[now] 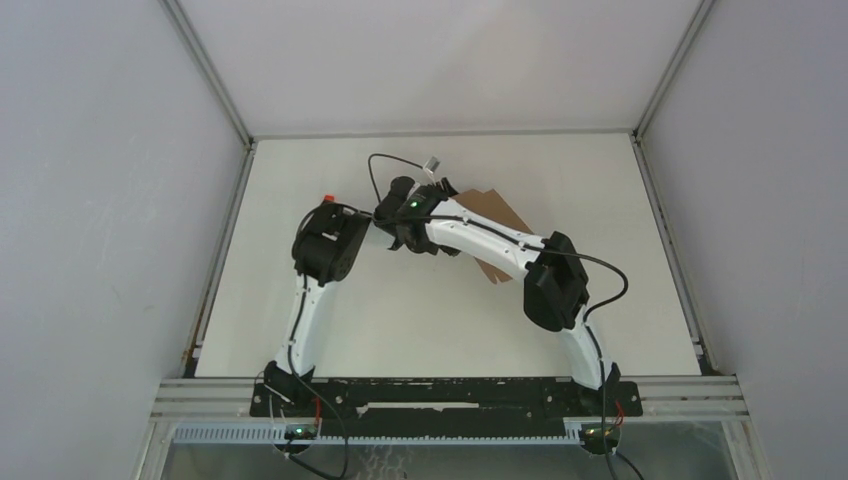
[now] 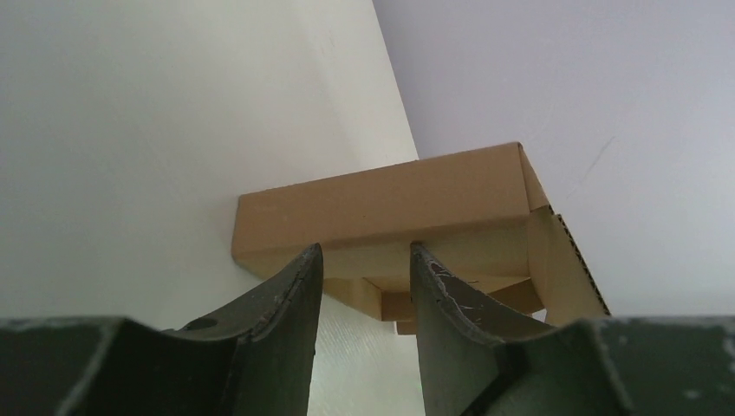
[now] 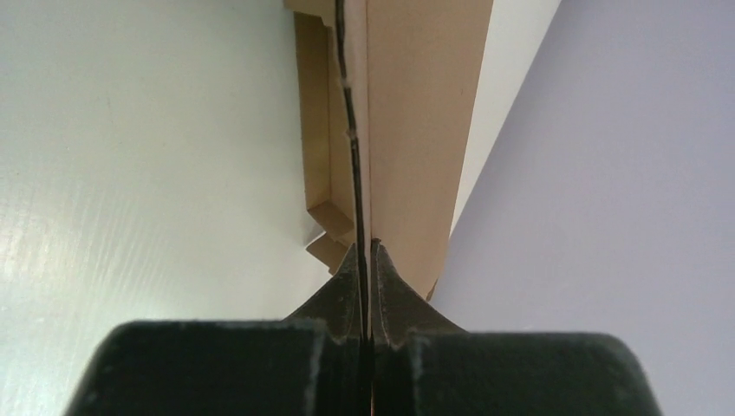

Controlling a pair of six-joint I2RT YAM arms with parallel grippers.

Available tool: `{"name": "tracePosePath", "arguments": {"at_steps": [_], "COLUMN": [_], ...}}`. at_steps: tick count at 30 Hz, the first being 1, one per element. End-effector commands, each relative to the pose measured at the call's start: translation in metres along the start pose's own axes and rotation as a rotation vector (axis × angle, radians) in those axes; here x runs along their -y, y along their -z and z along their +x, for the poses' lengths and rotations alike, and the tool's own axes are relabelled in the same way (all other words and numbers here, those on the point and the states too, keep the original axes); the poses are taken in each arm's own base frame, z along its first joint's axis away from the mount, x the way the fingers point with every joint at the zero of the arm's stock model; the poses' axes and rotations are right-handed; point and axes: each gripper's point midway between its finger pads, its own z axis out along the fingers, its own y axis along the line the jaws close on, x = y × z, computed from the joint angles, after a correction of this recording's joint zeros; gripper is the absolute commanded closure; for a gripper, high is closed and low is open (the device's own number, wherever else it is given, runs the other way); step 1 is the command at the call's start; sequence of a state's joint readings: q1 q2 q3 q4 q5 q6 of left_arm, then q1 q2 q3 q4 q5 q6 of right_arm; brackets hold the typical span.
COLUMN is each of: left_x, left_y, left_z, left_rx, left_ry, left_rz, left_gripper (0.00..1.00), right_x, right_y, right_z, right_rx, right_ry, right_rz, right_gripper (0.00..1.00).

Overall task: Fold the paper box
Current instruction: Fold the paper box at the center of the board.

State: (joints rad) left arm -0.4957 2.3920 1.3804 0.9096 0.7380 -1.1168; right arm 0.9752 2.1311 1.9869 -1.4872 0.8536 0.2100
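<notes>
The paper box (image 1: 497, 209) is brown cardboard held up mid-table, and both wrists meet over its left end. Seen from the left wrist, the paper box (image 2: 390, 208) is a partly folded shell with loose flaps underneath. My left gripper (image 2: 364, 252) is open, its fingertips (image 2: 309, 260) up against the box's near wall, and only table and flaps show in the gap between them. My right gripper (image 3: 365, 245) is shut on a thin upright cardboard panel (image 3: 407, 130) of the box, seen edge-on.
White table (image 1: 400, 330) inside grey walls; the back wall (image 1: 440, 60) stands just behind the box. A cable (image 1: 375, 175) loops above the wrists. A small red thing (image 1: 327, 198) shows by the left arm's elbow.
</notes>
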Motion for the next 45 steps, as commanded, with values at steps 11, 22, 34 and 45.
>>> {"name": "tracePosePath", "arguments": {"at_steps": [11, 22, 34, 45], "left_x": [0.046, 0.033, 0.038, 0.044], "left_y": [-0.019, -0.017, 0.012, 0.046], "left_z": [0.016, 0.018, 0.038, 0.022], "left_rx": [-0.030, -0.037, -0.033, 0.008], "left_ry": [-0.153, -0.179, -0.160, -0.184], "left_rz": [0.117, 0.068, 0.098, 0.112], "left_gripper": [0.51, 0.52, 0.51, 0.51], "right_x": [-0.014, -0.016, 0.002, 0.004], "right_y": [0.020, 0.020, 0.005, 0.005], "right_z": [-0.026, -0.025, -0.012, -0.009], "right_rx": [0.124, 0.137, 0.106, 0.108], "right_ry": [-0.188, -0.212, -0.243, -0.242], "right_rz": [-0.267, -0.339, -0.304, -0.306], "right_gripper": [1.00, 1.00, 1.00, 1.00]}}
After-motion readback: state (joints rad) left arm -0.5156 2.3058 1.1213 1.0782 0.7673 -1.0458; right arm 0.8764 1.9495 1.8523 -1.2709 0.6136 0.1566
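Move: The part-folded paper box hangs in the right hand's pinch, its open side facing left. Its middle lies about 10 cm back and 7 cm to the right of the empty left hand, roughly level in height. The panel edge pinched by the right hand is some 12 cm back, 3 cm right and 9 cm above the left hand. From the right hand, the box's middle is about 2 cm ahead, 4 cm right and 8 cm below. Left hand, fingers open, backs about 5 cm towards the box; right keeps its pinch, rolling some 20 degrees. ##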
